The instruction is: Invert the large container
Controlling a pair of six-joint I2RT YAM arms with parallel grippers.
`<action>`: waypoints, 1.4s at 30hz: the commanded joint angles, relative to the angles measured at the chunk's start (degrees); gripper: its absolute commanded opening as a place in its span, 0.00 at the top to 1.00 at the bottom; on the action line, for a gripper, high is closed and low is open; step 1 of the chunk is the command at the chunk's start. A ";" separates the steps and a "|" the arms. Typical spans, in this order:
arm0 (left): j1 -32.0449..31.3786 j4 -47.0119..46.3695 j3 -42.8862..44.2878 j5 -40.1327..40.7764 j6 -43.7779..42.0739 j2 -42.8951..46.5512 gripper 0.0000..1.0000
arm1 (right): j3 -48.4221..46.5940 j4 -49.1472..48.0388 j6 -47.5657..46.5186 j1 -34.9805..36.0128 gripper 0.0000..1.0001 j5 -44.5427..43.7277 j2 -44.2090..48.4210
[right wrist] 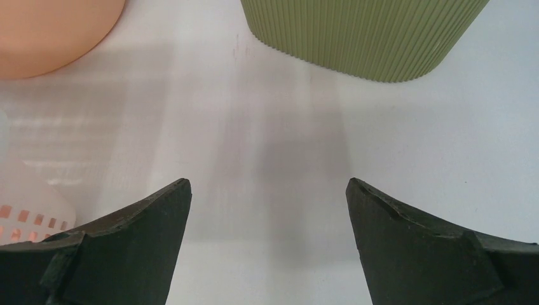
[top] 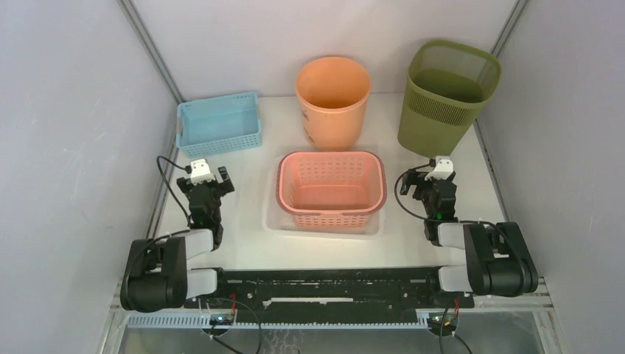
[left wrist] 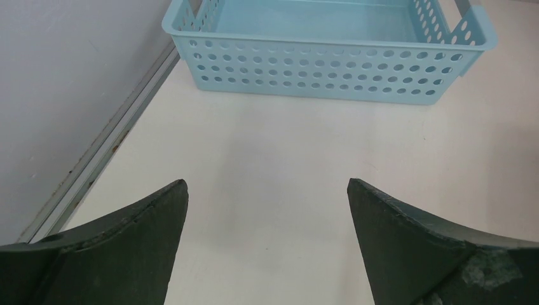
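Observation:
A pink perforated basket (top: 332, 190) stands upright, open side up, at the table's middle, nested in a clear shallow tub (top: 324, 228). Its corner shows at the left edge of the right wrist view (right wrist: 22, 213). My left gripper (top: 212, 181) is open and empty to the left of the basket, above bare table (left wrist: 267, 190). My right gripper (top: 436, 184) is open and empty to the right of the basket, also above bare table (right wrist: 267, 190). Neither gripper touches anything.
A light blue perforated basket (top: 220, 125) stands at the back left, straight ahead of the left gripper (left wrist: 327, 63). An orange bucket (top: 333, 102) stands at the back middle (right wrist: 51, 32). A green mesh bin (top: 446, 96) stands at the back right (right wrist: 362, 32). Walls enclose both sides.

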State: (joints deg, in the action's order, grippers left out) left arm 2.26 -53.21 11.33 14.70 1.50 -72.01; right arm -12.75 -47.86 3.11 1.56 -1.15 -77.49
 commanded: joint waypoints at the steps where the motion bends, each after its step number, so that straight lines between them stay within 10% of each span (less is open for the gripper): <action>1: -0.27 -4.10 -0.12 -0.59 -0.61 0.20 0.00 | -1.11 -3.37 -0.28 -0.28 0.00 0.66 0.29; 12: -0.50 -4.78 0.00 -2.95 -1.75 1.15 0.00 | 3.43 -10.05 -2.86 4.19 0.00 -6.37 5.10; 19: -2.07 21.63 9.08 -6.61 0.72 14.27 0.00 | -5.70 20.44 5.09 6.59 0.00 -2.03 30.54; 27: -13.23 36.72 14.57 -3.90 4.28 33.25 0.00 | -30.87 64.71 17.62 9.35 0.00 0.63 35.14; 33: -17.90 48.59 22.63 4.32 24.14 38.72 0.00 | -31.78 72.91 21.82 6.51 0.00 10.83 40.68; 38: -17.84 57.55 27.35 -7.65 26.17 39.11 0.00 | -31.92 75.14 23.49 2.41 0.02 20.29 42.00; 42: -14.23 71.79 25.21 2.32 44.88 38.73 0.00 | -31.77 76.01 23.58 3.13 0.07 22.24 40.82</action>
State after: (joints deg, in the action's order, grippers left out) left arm -15.25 2.87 37.19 13.58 29.91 -32.84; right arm -43.57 25.63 24.51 4.10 16.08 -35.79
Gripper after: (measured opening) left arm 0.996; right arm 0.952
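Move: The nested pink basket, sitting in a clear tray between the hands, lies roughly 34 cm to the left hand's right and 4 cm back, its middle about 3 cm lower. From the right hand it is some 27 cm to the left and 4 cm back, about level. The green bin stands about 14 cm ahead of the right hand and 2 cm to its right; the orange bucket 14 cm ahead and 27 cm left. The bins' middles are some 7 cm higher. Upward and inward after a slow start, both open hands rise clear of the table. The left climbs about 20 cm, swings right and a little back, turns clockwise and rolls its left side down; the right rises past 20 cm, then sinks slightly while drawing back some 10 cm and left over the table, its left side rolling up. Both narrow their sideways gap to the pink basket, touching nothing. ##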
